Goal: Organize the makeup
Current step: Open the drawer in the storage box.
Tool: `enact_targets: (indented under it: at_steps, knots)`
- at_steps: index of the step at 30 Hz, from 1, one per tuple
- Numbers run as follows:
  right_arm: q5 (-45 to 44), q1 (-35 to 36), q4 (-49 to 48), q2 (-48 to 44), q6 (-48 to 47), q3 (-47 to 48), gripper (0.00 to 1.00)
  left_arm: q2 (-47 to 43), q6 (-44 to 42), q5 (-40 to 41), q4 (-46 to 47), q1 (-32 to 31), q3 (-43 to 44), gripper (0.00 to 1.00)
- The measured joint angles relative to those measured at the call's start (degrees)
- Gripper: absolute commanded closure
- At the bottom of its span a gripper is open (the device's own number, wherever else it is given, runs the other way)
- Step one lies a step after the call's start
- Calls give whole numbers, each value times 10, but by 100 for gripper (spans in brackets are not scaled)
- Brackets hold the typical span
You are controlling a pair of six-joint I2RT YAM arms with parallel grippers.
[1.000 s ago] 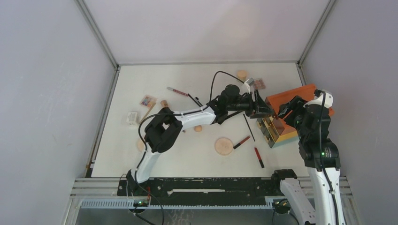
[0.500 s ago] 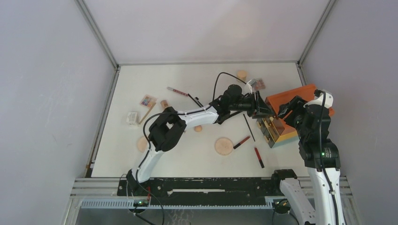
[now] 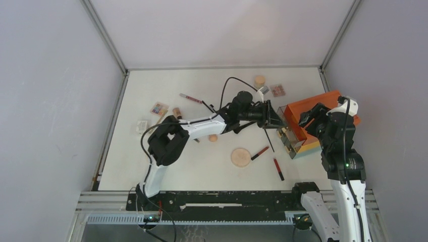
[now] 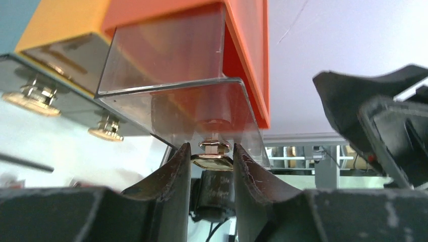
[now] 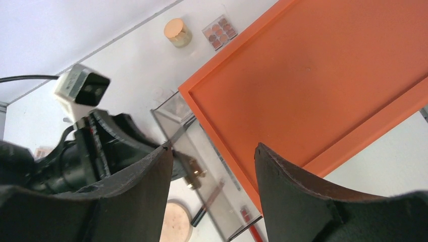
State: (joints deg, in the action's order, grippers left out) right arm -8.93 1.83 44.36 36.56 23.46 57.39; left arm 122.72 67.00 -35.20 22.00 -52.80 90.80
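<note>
The orange-topped box of clear drawers stands at the right. My left gripper is shut on the gold knob of the top drawer, which sticks out of the box. My right gripper hangs open above the orange top, holding nothing. The makeup lies scattered on the table: a round tan disc, a red pencil, a thin black brush, a palette, a tan-lidded jar, a second palette and a peach bottle.
Two lower drawers show gold knobs beside the gripped one. A small beige sponge lies under my left forearm. A white item sits near the table's left edge. Grey walls close in the table on three sides.
My left gripper has closed on the top drawer's knob and drawn back to the left, sliding the drawer out of the box. The right arm has not moved.
</note>
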Motion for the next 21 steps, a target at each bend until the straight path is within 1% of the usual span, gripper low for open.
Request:
enact_targets:
  at_steps: [7, 10, 13, 14, 16, 18, 21]
  knots:
    - [0, -3, 0, 7, 0, 0, 32, -96, -34, -15, 11, 17, -131, 72]
    - [0, -2, 0, 13, 0, 0, 32, -132, -54, -20, 9, 22, -172, 70]
    - [0, -3, -1, 18, 1, 0, 32, -159, -75, -20, 0, 23, -197, 65]
    - [1, -2, -1, 19, 2, 0, 32, -166, -82, -19, -6, 23, -203, 60]
    - [3, -3, -3, 21, 4, 0, 32, -174, -94, -19, -16, 23, -205, 41]
    - [7, -3, -7, 23, 6, 0, 32, -176, -115, -20, -24, 23, -205, 27]
    - [16, -3, -13, 23, 8, 0, 32, -176, -137, -21, -49, 23, -205, 18]
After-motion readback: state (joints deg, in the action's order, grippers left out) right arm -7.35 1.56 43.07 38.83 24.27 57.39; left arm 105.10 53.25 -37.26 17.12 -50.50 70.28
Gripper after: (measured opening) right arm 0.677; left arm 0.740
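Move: The top drawer's knob is already pinched between the left fingertips, with the drawer pulled out a few centimetres. The storage box's middle lies some 15 cm to that hand's right, about 3 cm ahead and 7 cm lower. On the table about 18 cm below, a red pencil lies roughly 15 cm back and 5 cm left, and the round sponge about 17 cm back and 15 cm left. From the right hand the knob is about 8 cm left, 3 cm back and 8 cm below. The top drawer's knob stays pinched in the left fingers as the hand draws it left and somewhat back, away from the storage box, slowing towards the end of a nearly level pull of about 8 cm. The fingers then open wide and let go of the knob, the hand tilting slightly, by some 10 degrees, and sinking about 1 cm. ##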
